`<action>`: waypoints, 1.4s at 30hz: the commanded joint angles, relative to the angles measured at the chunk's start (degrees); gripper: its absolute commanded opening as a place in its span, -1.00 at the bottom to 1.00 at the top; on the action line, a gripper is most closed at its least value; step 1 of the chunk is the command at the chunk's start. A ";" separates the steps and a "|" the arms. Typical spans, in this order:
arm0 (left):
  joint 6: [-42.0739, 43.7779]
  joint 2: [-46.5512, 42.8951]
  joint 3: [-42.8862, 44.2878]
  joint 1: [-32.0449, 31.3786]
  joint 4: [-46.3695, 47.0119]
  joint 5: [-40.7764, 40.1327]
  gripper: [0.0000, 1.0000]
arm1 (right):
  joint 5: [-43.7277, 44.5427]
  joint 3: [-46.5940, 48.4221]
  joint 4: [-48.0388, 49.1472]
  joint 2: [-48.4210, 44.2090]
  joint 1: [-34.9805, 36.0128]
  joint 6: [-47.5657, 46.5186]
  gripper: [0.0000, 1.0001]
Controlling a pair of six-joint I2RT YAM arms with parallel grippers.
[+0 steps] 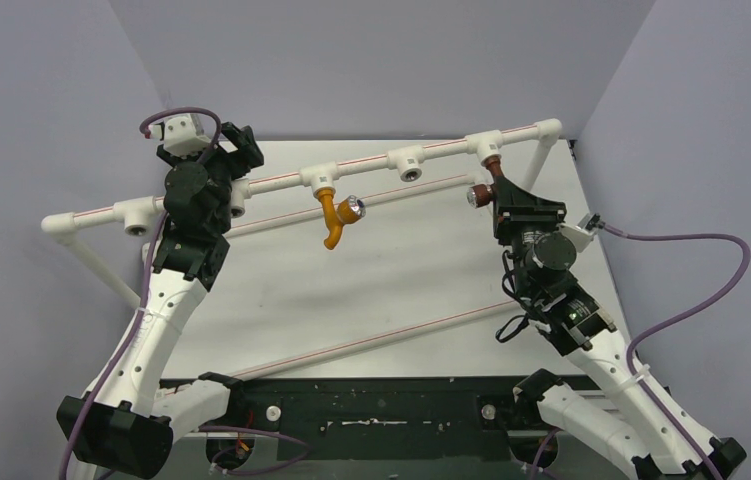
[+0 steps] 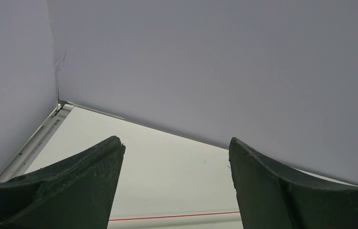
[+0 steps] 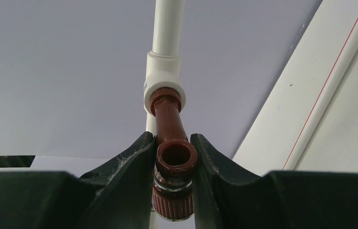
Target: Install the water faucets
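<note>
An orange-yellow water faucet [image 1: 332,215] with a silver knob hangs from a T socket [image 1: 318,177] on the white pipe frame [image 1: 371,163], spout down. The dark red-brown faucet [image 1: 493,177] sits with its stem in the right T socket [image 1: 482,146]; in the right wrist view its stem [image 3: 169,121] enters the white socket [image 3: 163,78]. My right gripper [image 3: 174,164] is shut on this red-brown faucet, fingers on both sides of its body. My left gripper [image 2: 177,157] is open and holds nothing, up at the rear left over the frame [image 1: 236,150].
The frame has further T sockets at the left [image 1: 138,215] and middle [image 1: 408,160], and a lower red-striped rail [image 1: 371,340] crossing the white table [image 1: 411,280]. Grey walls close in the back and both sides. Purple cables trail from both arms.
</note>
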 commanded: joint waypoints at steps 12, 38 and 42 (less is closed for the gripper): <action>0.20 2.92 -4.39 -0.77 -14.44 1.20 0.56 | -2.34 3.78 -11.36 -7.68 0.47 -0.63 0.57; 0.20 2.85 -4.37 -0.90 -14.40 1.60 0.56 | -1.67 17.73 -19.55 -11.35 1.19 -73.55 0.66; 0.20 2.85 -4.37 -0.87 -14.37 1.64 0.56 | -4.35 18.21 -18.40 -11.69 1.34 -89.30 0.67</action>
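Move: The right fingers still hold the dark-red faucet, its middle about 2 cm ahead, 1 cm left and 1 cm above. Its pipe tee sits roughly 6 cm ahead, 2 cm left and 5 cm up; the empty tee is some 12 cm left, 6 cm ahead, 4 cm up. The yellow faucet hangs about 20 cm left, nearly level ahead-wise and in height. From the left hand, the dark-red faucet lies about 29 cm right, 5 cm back, slightly below. The right fingers open off the dark-red faucet, then withdraw some 8 cm back, 7 right, rising, rolling about 60 degrees. ##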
